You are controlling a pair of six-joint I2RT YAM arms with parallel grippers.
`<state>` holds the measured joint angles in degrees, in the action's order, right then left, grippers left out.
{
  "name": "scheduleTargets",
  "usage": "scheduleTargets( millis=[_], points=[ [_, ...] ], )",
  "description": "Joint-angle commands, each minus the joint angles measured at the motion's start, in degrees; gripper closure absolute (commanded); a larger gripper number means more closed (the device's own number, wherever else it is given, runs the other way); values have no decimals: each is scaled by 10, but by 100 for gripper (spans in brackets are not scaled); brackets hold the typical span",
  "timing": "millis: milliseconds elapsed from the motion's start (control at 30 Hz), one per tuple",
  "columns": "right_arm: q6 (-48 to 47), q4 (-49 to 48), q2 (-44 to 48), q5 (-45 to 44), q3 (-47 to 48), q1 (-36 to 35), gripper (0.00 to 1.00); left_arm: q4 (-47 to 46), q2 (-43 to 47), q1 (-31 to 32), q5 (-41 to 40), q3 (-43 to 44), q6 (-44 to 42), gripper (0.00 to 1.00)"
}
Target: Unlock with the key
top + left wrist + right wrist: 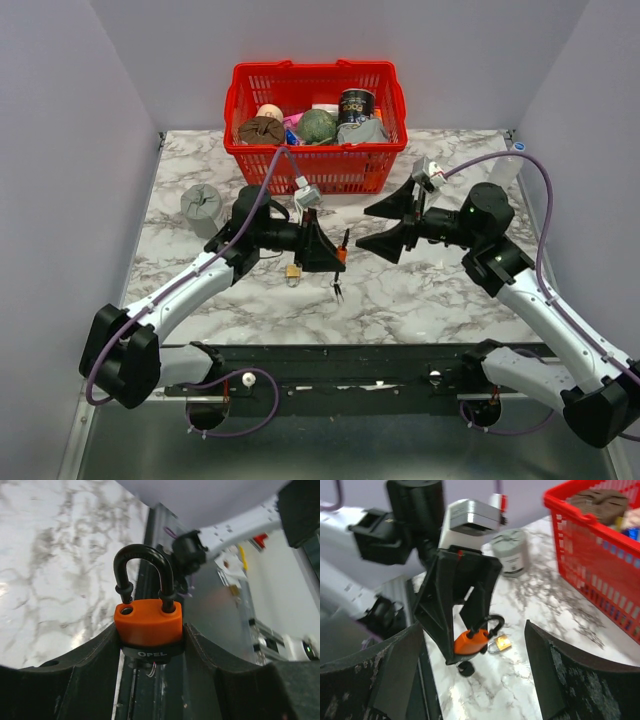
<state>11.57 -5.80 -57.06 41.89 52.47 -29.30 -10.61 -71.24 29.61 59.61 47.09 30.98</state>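
Observation:
My left gripper [335, 252] is shut on the orange-and-black padlock [148, 625], which it holds above the table with the black shackle [145, 560] pointing away from the wrist. One shackle leg stands lifted above its hole. The key [466, 668] hangs under the padlock's body, its black head showing, and it is also visible from above as the key [337, 290]. My right gripper [368, 230] stands open just right of the padlock, with nothing between its fingers and apart from both padlock and key. In the right wrist view the padlock [470, 641] sits ahead between its spread fingers [395, 675].
A small brass padlock [293, 270] lies on the marble table under the left gripper. A red basket [315, 170] full of objects stands at the back. A grey cylinder [201, 205] stands at the back left. A black rail runs along the table's near edge.

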Motion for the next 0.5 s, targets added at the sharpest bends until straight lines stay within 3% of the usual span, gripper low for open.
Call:
scheduleTargets(
  millis=[0, 467],
  points=[
    [-32, 36, -9, 156, 18, -10, 10, -72, 21, 22, 142, -2, -10, 100],
    [-53, 57, -43, 184, 34, -44, 10, -111, 19, 47, 182, -9, 14, 100]
  ],
)
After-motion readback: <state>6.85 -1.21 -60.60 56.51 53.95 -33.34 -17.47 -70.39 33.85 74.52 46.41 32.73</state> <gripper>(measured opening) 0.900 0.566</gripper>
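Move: The right hand, empty and wide open, has the orange padlock about 6 cm to its left, 1 cm back and 5 cm below. The key hangs from the lock's underside, another 4 cm back and 4 cm lower. The left hand already grips the orange padlock, whose middle is some 2 cm to the right of the hand point. The brass padlock lies roughly 7 cm ahead of the left hand, 11 cm to its left and 13 cm below. Nothing is newly touched: the right hand, fingers still spread, closes in on the orange padlock's shackle, going about 5 cm back with a smaller shift left and down, and turning some 20 degrees counter-clockwise. The left hand keeps its grip on the lock, carries it about 6 cm back and slightly up and turns it clockwise, both hands slowing towards the end. ##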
